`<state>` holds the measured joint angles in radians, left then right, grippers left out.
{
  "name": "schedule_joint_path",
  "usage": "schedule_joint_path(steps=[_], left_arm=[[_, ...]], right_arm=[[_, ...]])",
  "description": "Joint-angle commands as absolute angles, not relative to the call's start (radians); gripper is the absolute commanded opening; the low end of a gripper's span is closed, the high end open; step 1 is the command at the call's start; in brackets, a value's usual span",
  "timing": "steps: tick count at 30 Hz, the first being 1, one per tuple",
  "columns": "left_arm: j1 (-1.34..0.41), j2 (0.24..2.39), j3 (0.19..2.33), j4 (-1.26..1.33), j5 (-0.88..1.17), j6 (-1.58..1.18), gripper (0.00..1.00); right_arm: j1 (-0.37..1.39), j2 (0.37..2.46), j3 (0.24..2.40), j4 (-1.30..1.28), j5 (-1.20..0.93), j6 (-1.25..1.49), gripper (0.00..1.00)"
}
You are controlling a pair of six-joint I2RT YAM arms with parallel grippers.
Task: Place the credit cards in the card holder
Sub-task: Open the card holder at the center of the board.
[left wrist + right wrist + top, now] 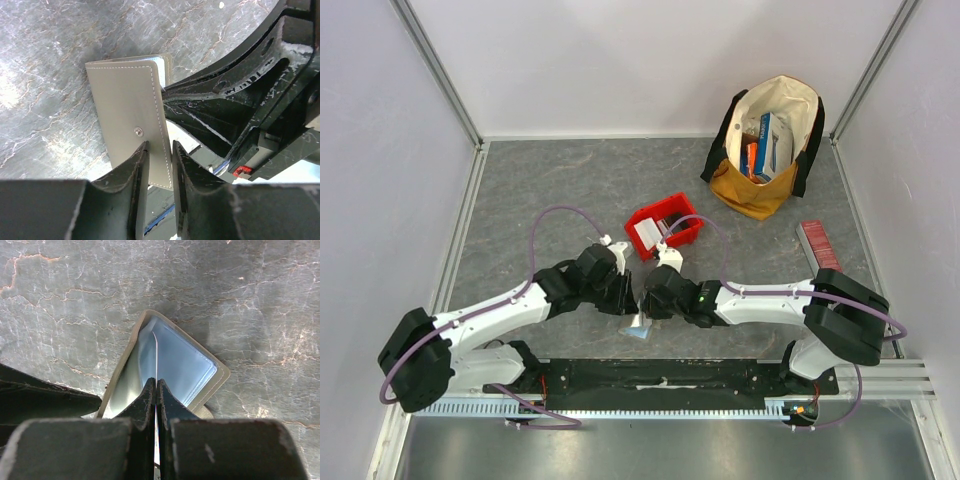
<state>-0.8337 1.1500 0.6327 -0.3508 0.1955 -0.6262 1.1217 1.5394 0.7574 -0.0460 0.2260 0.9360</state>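
Note:
The grey-olive card holder stands half open on the table between both grippers. In the left wrist view its stitched cover with a small rivet runs up between my left gripper's fingers, which flank it with a narrow gap left. My right gripper is shut on a thin sleeve page of the card holder, seen edge-on. From above, the left gripper and right gripper meet tip to tip over the card holder.
A red bin with white cards lies just behind the grippers. A tan and cream bag holding colourful boxes stands at the back right. A long red ribbed box lies at the right. The right arm's black frame crowds the left wrist view.

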Motion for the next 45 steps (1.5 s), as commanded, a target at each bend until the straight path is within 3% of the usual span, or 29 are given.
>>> schedule_joint_path(steps=[1, 6, 10, 11, 16, 23, 45], left_arm=[[-0.839, 1.129, 0.67, -0.387, 0.13, -0.578, 0.28], [-0.838, 1.108, 0.667, -0.39, 0.084, -0.589, 0.21], [-0.839, 1.108, 0.664, -0.396, 0.054, -0.6, 0.1], [-0.838, 1.108, 0.664, -0.402, 0.039, -0.6, 0.02], [-0.833, 1.106, 0.66, -0.475, -0.087, -0.646, 0.02], [-0.805, 1.111, 0.594, -0.486, -0.097, -0.739, 0.02], [-0.805, 1.011, 0.526, -0.387, -0.011, -0.865, 0.02]], right_arm=[[1.123, 1.531, 0.749, -0.052, 0.268, 0.948, 0.0], [1.123, 1.525, 0.746, -0.052, 0.273, 0.946, 0.0], [1.123, 1.514, 0.742, -0.054, 0.273, 0.945, 0.0], [1.123, 1.508, 0.741, -0.054, 0.275, 0.945, 0.0], [1.12, 1.433, 0.733, -0.063, 0.296, 0.931, 0.0], [1.091, 1.296, 0.703, -0.092, 0.322, 0.934, 0.0], [1.043, 1.335, 0.67, -0.068, 0.255, 0.996, 0.0]])
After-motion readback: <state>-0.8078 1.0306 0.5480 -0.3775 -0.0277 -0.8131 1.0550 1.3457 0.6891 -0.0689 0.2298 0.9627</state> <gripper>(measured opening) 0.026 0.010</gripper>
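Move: The card holder's middle is about 5 cm below the left fingers and 1 cm to their right, no farther out; its front flap is already propped up, with the free edge at the partly open left fingers. A card in the right fingers stands some 2 cm to the right of the left hand point and 2 cm below. The holder's middle lies about 1 cm left of and 3 cm below the right hand. The red box is some 19 cm ahead of the left hand and 5 cm right. Leftward by about 4 cm, with some 2 cm forward, the left hand draws the flap's free edge after first closing its fingers on it; it sinks slightly and turns counter-clockwise by nearly 20 degrees. The right hand waits, still gripping the card, then pulls it up about 6 cm out of the holder, easing rightward some 3 cm and partly sinking back. ##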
